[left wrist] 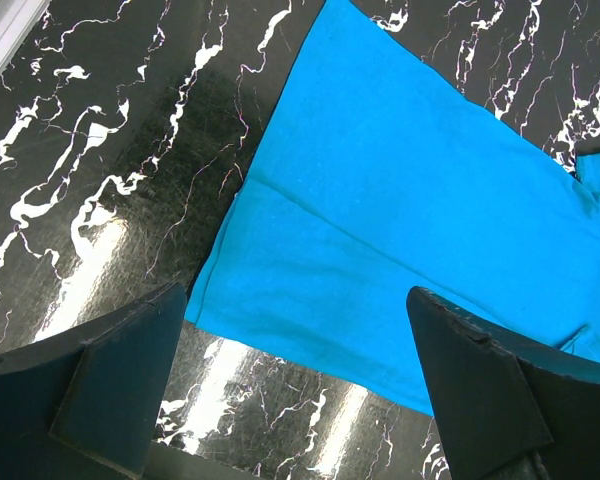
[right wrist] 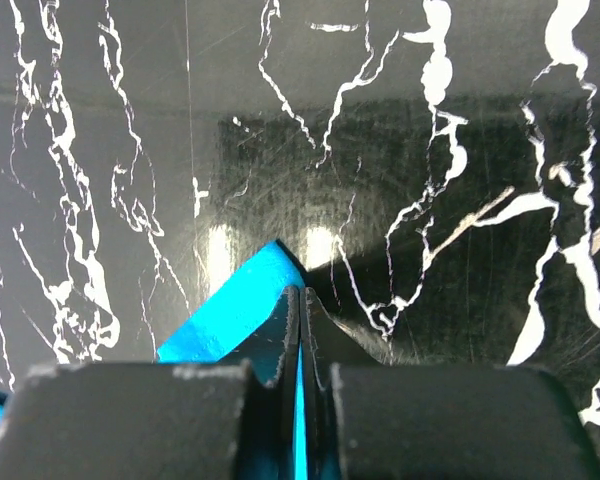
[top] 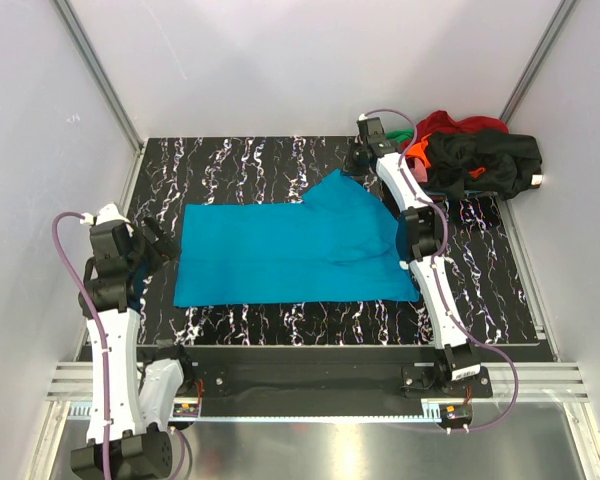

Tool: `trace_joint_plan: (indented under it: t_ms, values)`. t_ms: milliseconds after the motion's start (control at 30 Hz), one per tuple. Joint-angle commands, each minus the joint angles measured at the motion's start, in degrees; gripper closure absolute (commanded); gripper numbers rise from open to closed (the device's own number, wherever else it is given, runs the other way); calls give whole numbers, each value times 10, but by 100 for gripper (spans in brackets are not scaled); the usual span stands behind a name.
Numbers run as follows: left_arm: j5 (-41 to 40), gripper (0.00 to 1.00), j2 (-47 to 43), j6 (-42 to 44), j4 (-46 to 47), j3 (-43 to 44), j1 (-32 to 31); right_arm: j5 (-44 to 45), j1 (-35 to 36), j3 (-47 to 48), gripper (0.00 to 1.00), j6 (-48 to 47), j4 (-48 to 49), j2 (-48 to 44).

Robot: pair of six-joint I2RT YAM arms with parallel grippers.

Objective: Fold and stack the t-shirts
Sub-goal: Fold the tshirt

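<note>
A bright teal t-shirt (top: 280,255) lies spread flat on the black marbled table (top: 240,160). Its right part is folded up into a peak at the back. My right gripper (top: 358,158) is at that peak and is shut on a corner of the teal cloth (right wrist: 230,315), which shows pinched between the fingers (right wrist: 290,320). My left gripper (top: 163,240) hovers open just off the shirt's left edge. In the left wrist view the shirt's near corner (left wrist: 410,200) lies between and beyond the wide-spread fingers (left wrist: 130,370), which hold nothing.
A heap of other t-shirts sits at the back right corner: black (top: 485,160), red (top: 460,124), orange (top: 417,150) and a bit of green (top: 405,132). White walls close in the table on three sides. A metal rail (top: 280,385) runs along the near edge.
</note>
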Motion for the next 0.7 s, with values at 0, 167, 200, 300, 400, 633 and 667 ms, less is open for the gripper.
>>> trace_joint_plan:
  t_ms: [0, 167, 200, 300, 400, 633, 667]
  values:
    - [-9, 1, 0, 10, 18, -6, -2, -11, 4, -39, 100, -7, -22, -43]
    - [-8, 1, 49, 8, 18, 8, -2, 2, 4, -129, 100, -14, -15, -144]
    - [-9, 1, 59, 6, 17, 13, -2, 0, 4, -142, 100, -14, -15, -157]
    - [-65, 1, 105, -23, 18, 51, -42, -11, 4, -177, 100, -14, -6, -199]
    - [-99, 1, 198, -31, 24, 119, -64, -20, 4, -194, 100, -12, -8, -216]
    - [-47, 5, 570, -46, 50, 343, -63, -67, 5, -280, 100, 33, 4, -273]
    - [-36, 7, 609, -41, 49, 401, -64, -73, 6, -291, 100, 37, 8, -279]
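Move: The shirt's far left corner lies about 25 cm ahead of the open left hand, a bare 1 cm to its left and some 19 cm below; the near left corner is nearly underneath, roughly 6 cm back and 2 cm right. The right hand is already shut on the far sleeve tip, with the shirt's near edge about 44 cm straight back. The clothes pile stands some 38 cm right of it and 4 cm back, and the white label 34 cm back, 12 cm right. Forward in a quickening sweep goes the left hand, about 16 cm after a dip of some 3 cm, towards the shirt's far left corner, fingers staying wide and tipping down some 15 degrees. The right hand keeps its pinch on the sleeve tip, dragging it back low over the table first, then raising it, about 7 cm each way. ##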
